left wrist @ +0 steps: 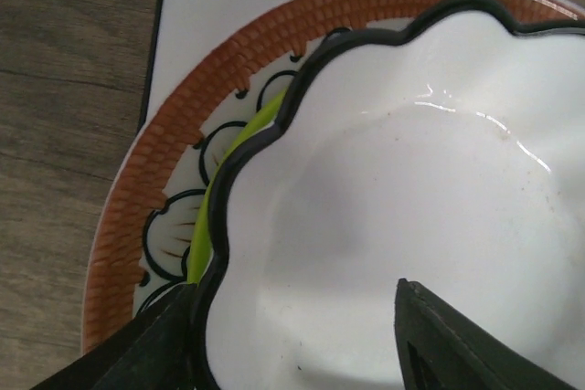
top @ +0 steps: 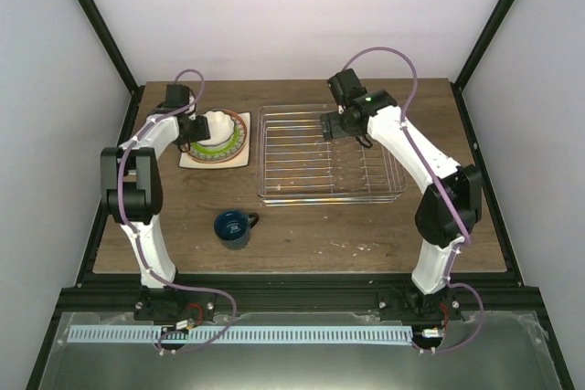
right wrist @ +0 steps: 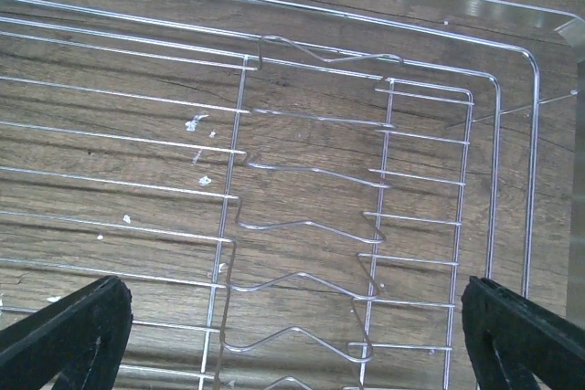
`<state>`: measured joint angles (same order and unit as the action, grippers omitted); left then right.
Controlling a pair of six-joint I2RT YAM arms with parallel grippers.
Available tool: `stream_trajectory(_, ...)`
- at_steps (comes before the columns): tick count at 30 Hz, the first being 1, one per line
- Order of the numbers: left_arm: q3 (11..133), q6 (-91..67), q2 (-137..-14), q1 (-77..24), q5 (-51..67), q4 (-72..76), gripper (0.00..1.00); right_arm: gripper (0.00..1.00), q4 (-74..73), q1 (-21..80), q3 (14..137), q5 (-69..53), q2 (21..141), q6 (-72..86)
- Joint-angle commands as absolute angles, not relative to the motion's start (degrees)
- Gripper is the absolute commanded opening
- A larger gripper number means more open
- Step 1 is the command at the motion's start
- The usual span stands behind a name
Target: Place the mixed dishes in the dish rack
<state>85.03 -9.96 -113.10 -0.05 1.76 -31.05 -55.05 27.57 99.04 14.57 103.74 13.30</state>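
Note:
The small white scalloped bowl (top: 218, 123) with a black rim sits on top of a stack: lime-green plate (top: 233, 145), beige floral plate (top: 241, 131) with an orange-brown border, white square plate (top: 196, 160). My left gripper (top: 195, 127) is open and straddles the bowl's near rim. In the left wrist view (left wrist: 302, 353) one finger is outside the bowl (left wrist: 411, 180) and one is inside. The green plate (left wrist: 224, 184), floral plate (left wrist: 183, 134) and square plate (left wrist: 192, 6) show beneath. The dark blue mug (top: 234, 228) stands alone. My right gripper (top: 331, 127) hangs open and empty over the wire dish rack (top: 329, 157).
The rack (right wrist: 302, 223) holds nothing, and the wood table shows through its wires under my right gripper (right wrist: 302, 335). Small white crumbs lie on the table inside the rack. Black frame posts stand at the table's back corners.

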Motion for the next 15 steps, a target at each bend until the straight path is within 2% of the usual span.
stream_trajectory(1,86.6,-9.55,-114.47,-0.44,1.93,-30.48,0.56,1.0,-55.48,28.12,101.82,15.88,104.75,12.68)
stream_trajectory(6,86.75,-10.07,-114.81,-0.44,2.1,-30.85,0.42,1.0,-55.05,28.12,101.7,16.23,105.03,12.16)
stream_trajectory(11,86.92,-10.22,-114.26,-0.44,2.49,-31.08,0.17,1.0,-54.13,28.12,101.69,15.89,105.2,11.28)
stream_trajectory(15,86.93,-10.51,-114.26,-0.44,2.97,-31.66,0.01,1.0,-53.55,28.12,101.7,15.56,105.62,10.7)
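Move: The bowl's left rim already stands between the left fingers, near the outer finger. The bowl's middle is about 5 cm to the right, 1 cm ahead and 2 cm below; the green plate and patterned plate beneath are centred some 6 cm right, level fore and aft. The mug is roughly 26 cm back and 13 cm right, the dish rack's middle 42 cm right and 5 cm back. From the right hand, the bowl is about 41 cm left, 7 cm ahead. Sink the left gripper about 1 cm over the bowl's left rim, one finger inside the white bowl and one outside, and stay there while closing the fingers from a little over half open to nearly shut, pinching the rim. Then start back up, by less than 1 cm, without turning the wrist. ##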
